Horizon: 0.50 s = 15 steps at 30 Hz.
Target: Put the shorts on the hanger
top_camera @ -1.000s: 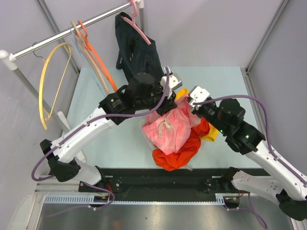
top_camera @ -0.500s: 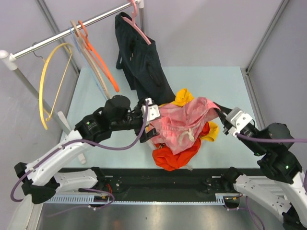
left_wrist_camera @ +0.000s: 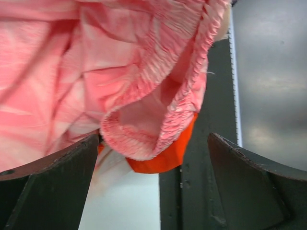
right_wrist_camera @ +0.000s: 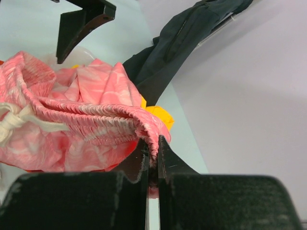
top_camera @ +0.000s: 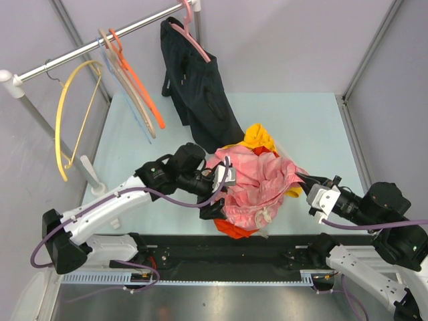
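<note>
The pink shorts [top_camera: 257,184] lie bunched over a garment pile near the table's front, their white drawstring [top_camera: 266,215] hanging at the near side. My right gripper [top_camera: 301,179] is shut on the shorts' ruched waistband [right_wrist_camera: 144,125], pinching its right end. At the left edge of the shorts, my left gripper [top_camera: 217,194] stands wide open. Its dark fingers [left_wrist_camera: 53,187] flank a fold of waistband [left_wrist_camera: 144,139] without touching it. The yellow hanger [top_camera: 63,127] hangs from the rail at the far left, away from both grippers.
An orange-red garment [top_camera: 231,229] and a yellow one [top_camera: 257,136] lie under the shorts. A black garment [top_camera: 200,80] hangs on a pink hanger, with an orange hanger [top_camera: 137,83] beside it on the rail [top_camera: 100,41]. A black base rail [top_camera: 221,257] runs along the near edge.
My left gripper has opened and let go of the shorts, ending at their left edge. The right gripper has pulled back to the near right, dragging the waistband and shorts nearer.
</note>
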Each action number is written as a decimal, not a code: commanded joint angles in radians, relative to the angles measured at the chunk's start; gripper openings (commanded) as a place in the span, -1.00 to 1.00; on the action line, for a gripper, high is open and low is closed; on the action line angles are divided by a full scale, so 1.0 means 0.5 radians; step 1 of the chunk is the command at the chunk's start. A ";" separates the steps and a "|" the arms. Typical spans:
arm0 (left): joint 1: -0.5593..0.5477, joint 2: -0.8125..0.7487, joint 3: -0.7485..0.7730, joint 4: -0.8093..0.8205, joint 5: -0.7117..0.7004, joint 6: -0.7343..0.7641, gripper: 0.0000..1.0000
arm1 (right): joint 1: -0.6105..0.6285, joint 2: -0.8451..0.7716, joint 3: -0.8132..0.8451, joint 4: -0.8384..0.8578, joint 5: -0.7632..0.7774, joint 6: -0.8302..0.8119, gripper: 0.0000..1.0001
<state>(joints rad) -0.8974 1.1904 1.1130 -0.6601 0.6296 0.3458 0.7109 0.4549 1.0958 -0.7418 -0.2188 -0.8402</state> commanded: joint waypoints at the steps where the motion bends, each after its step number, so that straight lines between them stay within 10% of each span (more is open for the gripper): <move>1: -0.040 0.040 -0.063 0.111 0.226 -0.078 0.99 | -0.007 -0.026 0.042 -0.038 -0.001 -0.047 -1.00; 8: -0.086 0.107 -0.207 0.354 0.020 -0.302 0.85 | -0.007 -0.038 0.039 -0.047 0.051 -0.016 -1.00; 15: -0.028 0.031 0.123 0.112 -0.173 -0.284 -0.99 | -0.014 -0.011 0.030 0.111 0.369 0.263 -1.00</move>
<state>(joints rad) -0.9333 1.2503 1.0344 -0.5743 0.6064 0.1909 0.7090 0.4496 1.0958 -0.7841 -0.1715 -0.8051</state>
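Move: The near left end of the shorts' gathered waistband hangs just below the left hand's open fingers, some 4 cm down, 1 cm back and 1 cm to the right. The white drawstring bow is about 12 cm right and 3 cm back; the orange cloth lies about 7 cm back, 4 cm right and lower; the yellow cloth is about 20 cm ahead and 12 cm right. From the right hand, that waistband end is about 20 cm left, 3 cm back and 19 cm below. The left fingers end up pinching the left end of the waistband: the open hand sinks about 4 cm onto it, easing slightly back and right and tilting some 10 degrees, then closes on the cloth as the descent stops. The right hand keeps its grip on the other end of the waistband, holding nearly still and sinking only about a centimetre. ##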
